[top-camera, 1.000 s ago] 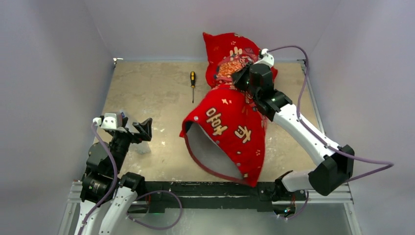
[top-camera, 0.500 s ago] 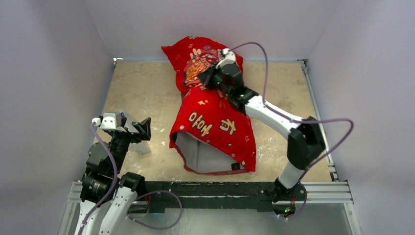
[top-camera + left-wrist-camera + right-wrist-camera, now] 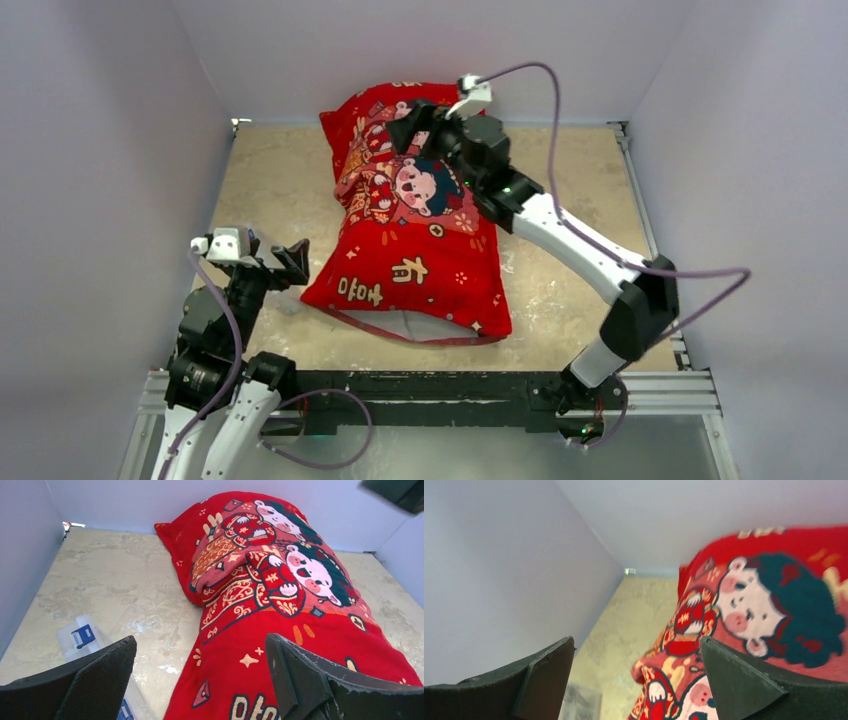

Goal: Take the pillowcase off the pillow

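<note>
The red pillowcase (image 3: pixel 410 245) with its cartoon children lies flat across the middle of the table, still on the pillow. Only a pale strip of the pillow (image 3: pixel 425 326) shows, in the case's open mouth at the near edge. My right gripper (image 3: pixel 413 126) hovers open over the far end of the pillowcase (image 3: pixel 744 625), nothing between its fingers (image 3: pixel 636 642). Open as well, my left gripper (image 3: pixel 290 262) hovers at the near left, close to the case's left edge. The red fabric (image 3: pixel 280 595) fills much of the view ahead of its fingers (image 3: pixel 200 645).
A clear plastic box with a blue label (image 3: pixel 82 636) lies on the table under my left gripper (image 3: pixel 285 303). White walls close in the table on the left, back and right. Bare tabletop (image 3: pixel 270 180) shows left of the pillowcase and to its right (image 3: pixel 570 170).
My right gripper swung the bunched pillowcase and pillow leftward, then opened and let go. The bundle now lies flat, its picture side up, over where a screwdriver lay. The left arm has not moved.
</note>
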You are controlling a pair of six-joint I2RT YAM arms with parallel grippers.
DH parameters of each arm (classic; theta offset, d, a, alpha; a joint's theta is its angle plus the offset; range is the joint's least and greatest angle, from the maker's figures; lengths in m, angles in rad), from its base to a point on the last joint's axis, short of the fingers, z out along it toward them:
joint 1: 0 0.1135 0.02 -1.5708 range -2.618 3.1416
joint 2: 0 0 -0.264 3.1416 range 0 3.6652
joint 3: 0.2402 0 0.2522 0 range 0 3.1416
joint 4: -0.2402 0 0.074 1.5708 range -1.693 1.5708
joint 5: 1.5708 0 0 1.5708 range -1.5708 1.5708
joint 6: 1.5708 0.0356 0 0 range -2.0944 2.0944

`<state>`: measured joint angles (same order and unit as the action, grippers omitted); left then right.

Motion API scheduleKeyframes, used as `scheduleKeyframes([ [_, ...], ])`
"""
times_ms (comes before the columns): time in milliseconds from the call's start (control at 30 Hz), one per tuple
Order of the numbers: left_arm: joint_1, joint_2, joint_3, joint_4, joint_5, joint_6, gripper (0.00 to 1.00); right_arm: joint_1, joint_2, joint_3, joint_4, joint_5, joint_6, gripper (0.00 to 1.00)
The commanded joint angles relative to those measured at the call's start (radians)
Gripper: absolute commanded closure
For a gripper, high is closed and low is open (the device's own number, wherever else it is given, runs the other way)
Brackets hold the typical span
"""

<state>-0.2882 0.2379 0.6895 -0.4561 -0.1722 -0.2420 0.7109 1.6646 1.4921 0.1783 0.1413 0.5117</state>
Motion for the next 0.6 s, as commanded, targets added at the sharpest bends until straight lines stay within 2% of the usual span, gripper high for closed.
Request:
scheduleKeyframes([
  [0, 0.004, 0.067, 0.006, 0.042, 0.026, 0.010, 0.01, -0.028, -0.139, -0.034, -0.117, 0.168, -0.003, 0.01],
  [100, 0.004, 0.142, 0.024, 0.031, 0.040, 0.005, 0.01, -0.073, -0.197, -0.118, -0.168, 0.172, 0.023, 0.01],
  [300, 0.003, 0.257, 0.044, 0.020, 0.150, -0.042, 0.01, -0.209, -0.330, -0.367, -0.140, 0.072, 0.056, 0.01],
  [567, 0.003, 0.461, 0.062, 0.089, 0.341, -0.197, 0.01, -0.223, -0.367, -0.619, -0.014, -0.084, 0.066, 0.01],
])
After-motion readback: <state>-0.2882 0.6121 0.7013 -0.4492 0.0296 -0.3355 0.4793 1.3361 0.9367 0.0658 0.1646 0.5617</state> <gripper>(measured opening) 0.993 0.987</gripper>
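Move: The pillowcase lies spread with its open end nearest the robot. From the left hand, its near-left corner is about 1 cm ahead, 3 cm right and 28 cm below; the middle of the open end is some 26 cm right and 4 cm back, and a clear box about 10 cm ahead, 6 cm left. From the right hand, the near-right corner lies roughly 22 cm back, 17 cm right and 33 cm below; the lower printed face is about 6 cm ahead, 2 cm left. Sweeping to its right about 16 cm, the empty right hand first rises some 5 cm, then drops about 20 and starts drawing back towards the near-right corner of the pillowcase, tipping down and turning clockwise. The left hand sinks about 7 cm, going right and forward over the near-left part of the case, its fingers tipping down some 20 degrees. Both grippers stay wide open. ##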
